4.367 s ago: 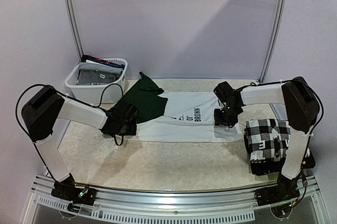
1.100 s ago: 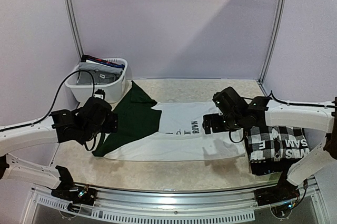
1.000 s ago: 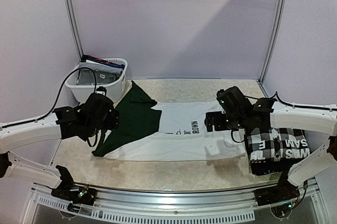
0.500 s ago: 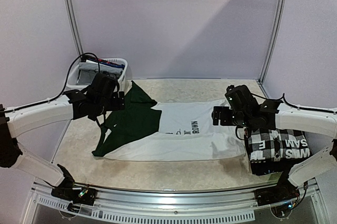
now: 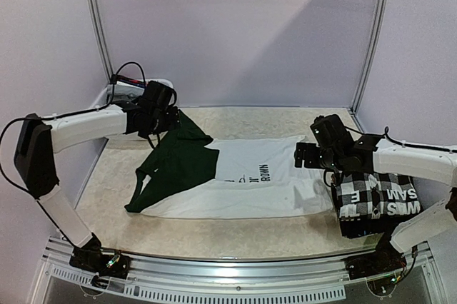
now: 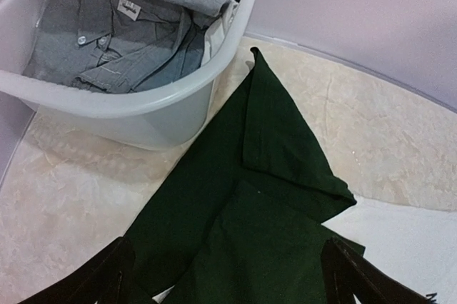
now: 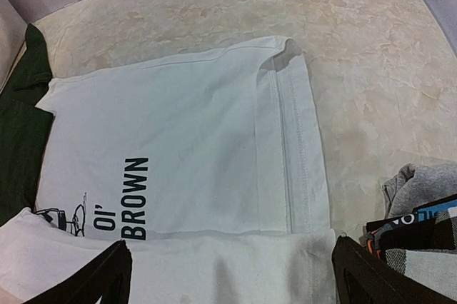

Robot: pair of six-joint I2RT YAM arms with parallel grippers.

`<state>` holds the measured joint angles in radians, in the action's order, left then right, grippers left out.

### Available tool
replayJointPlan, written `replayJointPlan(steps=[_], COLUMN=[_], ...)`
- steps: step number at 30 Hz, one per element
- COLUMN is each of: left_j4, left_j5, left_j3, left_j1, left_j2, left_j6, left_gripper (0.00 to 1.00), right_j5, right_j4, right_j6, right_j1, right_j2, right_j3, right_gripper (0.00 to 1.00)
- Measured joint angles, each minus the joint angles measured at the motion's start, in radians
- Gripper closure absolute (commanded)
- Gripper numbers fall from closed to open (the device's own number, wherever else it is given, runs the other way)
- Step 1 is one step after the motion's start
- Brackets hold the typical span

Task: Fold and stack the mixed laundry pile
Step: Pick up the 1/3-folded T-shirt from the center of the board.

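A white T-shirt (image 5: 250, 175) printed "BROWN" lies flat mid-table, its left end dark green (image 5: 175, 165). My left gripper (image 5: 164, 120) hovers open over the upper tip of the green part (image 6: 271, 232), near the basket, holding nothing. My right gripper (image 5: 305, 155) hangs open above the shirt's right hem (image 7: 285, 140), where a lower fold of white cloth (image 7: 214, 268) lies between the fingers' spread. A folded stack topped by a black-and-white checkered shirt (image 5: 375, 200) sits at the right, and its edge (image 7: 421, 236) shows in the right wrist view.
A white plastic basket (image 6: 143, 108) holding grey shirts (image 6: 107, 40) and a blue piece stands at the back left, mostly hidden behind my left arm in the top view. Walls and metal posts close off the back and sides.
My left arm swung from the table's left side back to the basket and the green tip. The right gripper drifted slightly right and back. Both stay open.
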<state>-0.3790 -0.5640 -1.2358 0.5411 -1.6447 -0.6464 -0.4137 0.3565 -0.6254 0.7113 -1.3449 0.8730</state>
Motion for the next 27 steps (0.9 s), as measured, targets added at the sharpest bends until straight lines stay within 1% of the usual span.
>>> replayJointPlan(steps=[4,5,10,13,18,22,27], left_j4=[-0.005,-0.005,0.003,0.013,0.016,0.016,0.044], left_j5=[0.024,0.032,0.109,0.171,0.261,0.313,0.383], left_j3=[-0.101,-0.131,-0.239,-0.277,-0.321,-0.328,-0.381], left_j1=[-0.018,-0.019,-0.036,-0.066,-0.134,-0.176,-0.201], left_j2=[-0.116,-0.149,-0.288,-0.362,-0.462,-0.493,-0.534], left_j6=[-0.026,-0.029,-0.024,-0.008,0.042,0.068,0.093], left_gripper=[0.13,0.16,0.36,0.43,0.48,0.52,0.56], right_j5=[0.001,0.001,0.0,0.0,0.0,0.0,0.0], right_j4=[-0.005,-0.004,-0.006,-0.006,-0.005,-0.006,-0.006], right_j6=[0.003,0.003,0.003,0.003,0.005,0.007,0.014], right_j1=[-0.004,-0.006,-0.011,-0.012,-0.013,-0.013,-0.013], right_j2=[0.0,0.0,0.0,0.002,0.005,0.005,0.004], right_j3=[-0.016,-0.018,-0.024,-0.034,-0.044,-0.044,-0.044], right_gripper=[0.01,0.01,0.01,0.01,0.01,0.01,0.01])
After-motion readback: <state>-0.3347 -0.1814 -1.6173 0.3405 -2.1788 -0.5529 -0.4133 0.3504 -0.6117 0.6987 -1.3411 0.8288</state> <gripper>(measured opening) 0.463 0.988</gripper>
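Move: The shirt's dark green far sleeve lies about 15 cm ahead of the left hand, 3 cm to its right and 14 cm down. Of the left hand's other neighbours, the white laundry basket stands roughly 13 cm ahead, 12 cm to the left and 8 cm lower, while the shirt's white body is about level fore and aft, some 24 cm to the right and 15 cm down. From the right hand, that sleeve is about 24 cm ahead, 30 cm left and 11 cm below. Forward and down in one swoop, the left hand travels about 11 cm out and 12 cm down past the basket's right side to the green sleeve, swinging briefly right and back while sinking, then easing forward almost level. The fingers tip some 15 degrees further down and narrow from nearly wide to about half open; contact with the sleeve can't be made out. The right hand sinks slightly over the shirt's right end, fingers still wide. ##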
